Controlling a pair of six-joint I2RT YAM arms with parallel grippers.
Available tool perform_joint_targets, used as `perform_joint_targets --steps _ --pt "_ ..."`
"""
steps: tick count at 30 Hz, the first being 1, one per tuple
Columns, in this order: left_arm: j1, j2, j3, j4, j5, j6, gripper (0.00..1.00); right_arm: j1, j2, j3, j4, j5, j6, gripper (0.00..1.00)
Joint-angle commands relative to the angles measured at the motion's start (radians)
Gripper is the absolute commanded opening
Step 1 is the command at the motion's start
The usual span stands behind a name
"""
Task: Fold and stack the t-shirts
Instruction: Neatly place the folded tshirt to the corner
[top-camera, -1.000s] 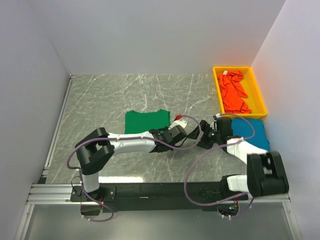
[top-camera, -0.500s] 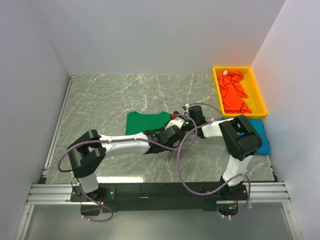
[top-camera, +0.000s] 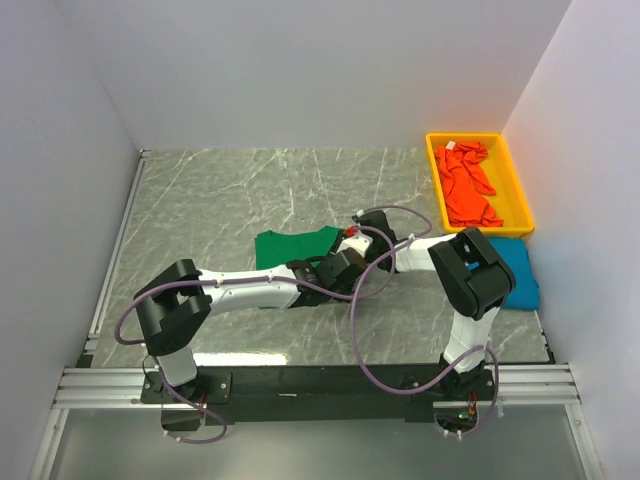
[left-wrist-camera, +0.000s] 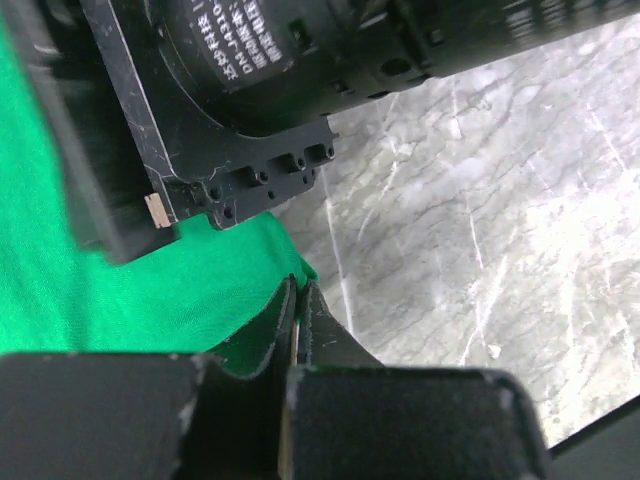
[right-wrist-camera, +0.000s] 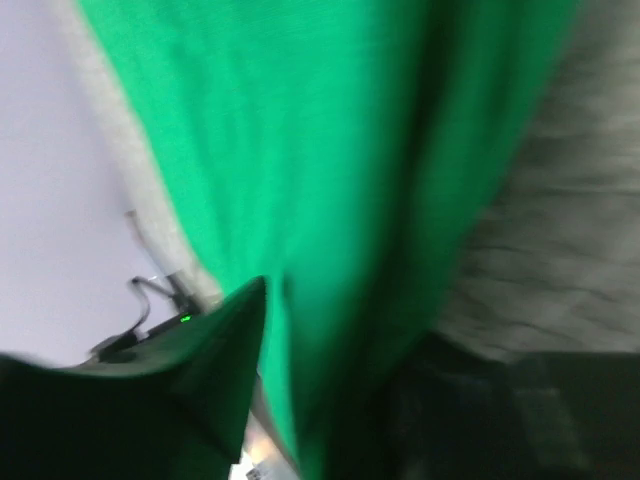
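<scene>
The green t-shirt (top-camera: 290, 246) lies folded mid-table. My left gripper (top-camera: 345, 266) is at its near right corner, and in the left wrist view this gripper (left-wrist-camera: 298, 290) is shut on the green cloth's edge (left-wrist-camera: 150, 290). My right gripper (top-camera: 360, 230) reaches in at the shirt's far right corner. The right wrist view is blurred. There a wide band of green cloth (right-wrist-camera: 330, 150) runs between the fingers of the right gripper (right-wrist-camera: 340, 320), which still stand apart. The blue t-shirt (top-camera: 518, 272) lies at the right. The orange-red t-shirt (top-camera: 468, 186) is crumpled in the bin.
A yellow plastic bin (top-camera: 518, 178) stands at the back right against the wall. The right arm's black body (left-wrist-camera: 250, 90) is right beside the left gripper. White walls close the table on the left, back and right.
My right arm swung left from beside the blue t-shirt to the green shirt's right edge, its jaws narrowing over the cloth. The left gripper stayed shut on the shirt.
</scene>
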Motion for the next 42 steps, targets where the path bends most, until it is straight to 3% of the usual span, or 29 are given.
perform_joint_targets --steps 1,2,5,8,14,17,20,25,29,32,36,42 --pt "-0.009 -0.047 0.008 0.052 0.059 -0.035 0.08 0.006 0.022 0.024 -0.139 0.136 -0.105 0.44" --pt "-0.009 -0.050 0.008 0.046 0.059 -0.038 0.11 0.006 0.016 0.026 -0.171 0.147 -0.119 0.30" --pt "-0.009 -0.076 0.011 0.019 0.056 -0.056 0.24 0.003 -0.016 0.035 -0.249 0.192 -0.182 0.11" --pt "-0.006 -0.111 0.028 -0.018 0.048 -0.076 0.39 -0.003 -0.062 0.050 -0.344 0.252 -0.263 0.00" --pt "0.044 -0.231 0.052 -0.153 0.113 -0.050 0.69 -0.017 -0.158 0.073 -0.530 0.381 -0.432 0.00" --pt "0.145 -0.319 0.042 -0.225 0.198 -0.032 0.84 -0.028 -0.194 0.079 -0.619 0.463 -0.498 0.00" --pt "0.355 -0.401 0.054 -0.310 0.240 -0.001 0.98 -0.032 -0.224 0.101 -0.708 0.564 -0.558 0.00" --pt "0.610 -0.384 0.115 -0.433 0.214 0.076 0.99 -0.040 -0.265 0.176 -0.852 0.781 -0.627 0.00" --pt "0.702 -0.398 0.042 -0.361 0.205 0.063 1.00 -0.042 -0.270 0.237 -0.954 0.941 -0.674 0.00" --pt "0.803 -0.413 -0.027 -0.330 0.285 0.060 0.99 -0.060 -0.279 0.274 -1.018 1.050 -0.713 0.00" --pt "0.841 -0.476 -0.073 -0.293 0.147 0.051 0.99 -0.111 -0.317 0.242 -1.018 1.118 -0.744 0.00" --pt "0.853 -0.510 -0.109 -0.288 0.047 0.053 0.99 -0.155 -0.351 0.222 -1.043 1.262 -0.751 0.00"
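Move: The folded green t-shirt's middle lies about 8 cm left of the right hand, 3 cm nearer the base and 2 cm below it, its right edge between the half-open fingers. The blue t-shirt is roughly 37 cm to that hand's right and 5 cm back; the yellow crate some 34 cm right and 15 cm farther out. From the left hand, still shut on the right side's near corner, the green t-shirt's middle is about 12 cm left and 6 cm below. The green t-shirt's right edge is pinched as the right fingers close, sinking slightly, then drawn about 28 cm right towards the blue t-shirt while that hand rises late and rolls some 75 degrees from pointing left to pointing down. The left fingers let go of the corner and open wide; that hand lifts clear, then swings 30 cm left and forward, dipping towards the end. ##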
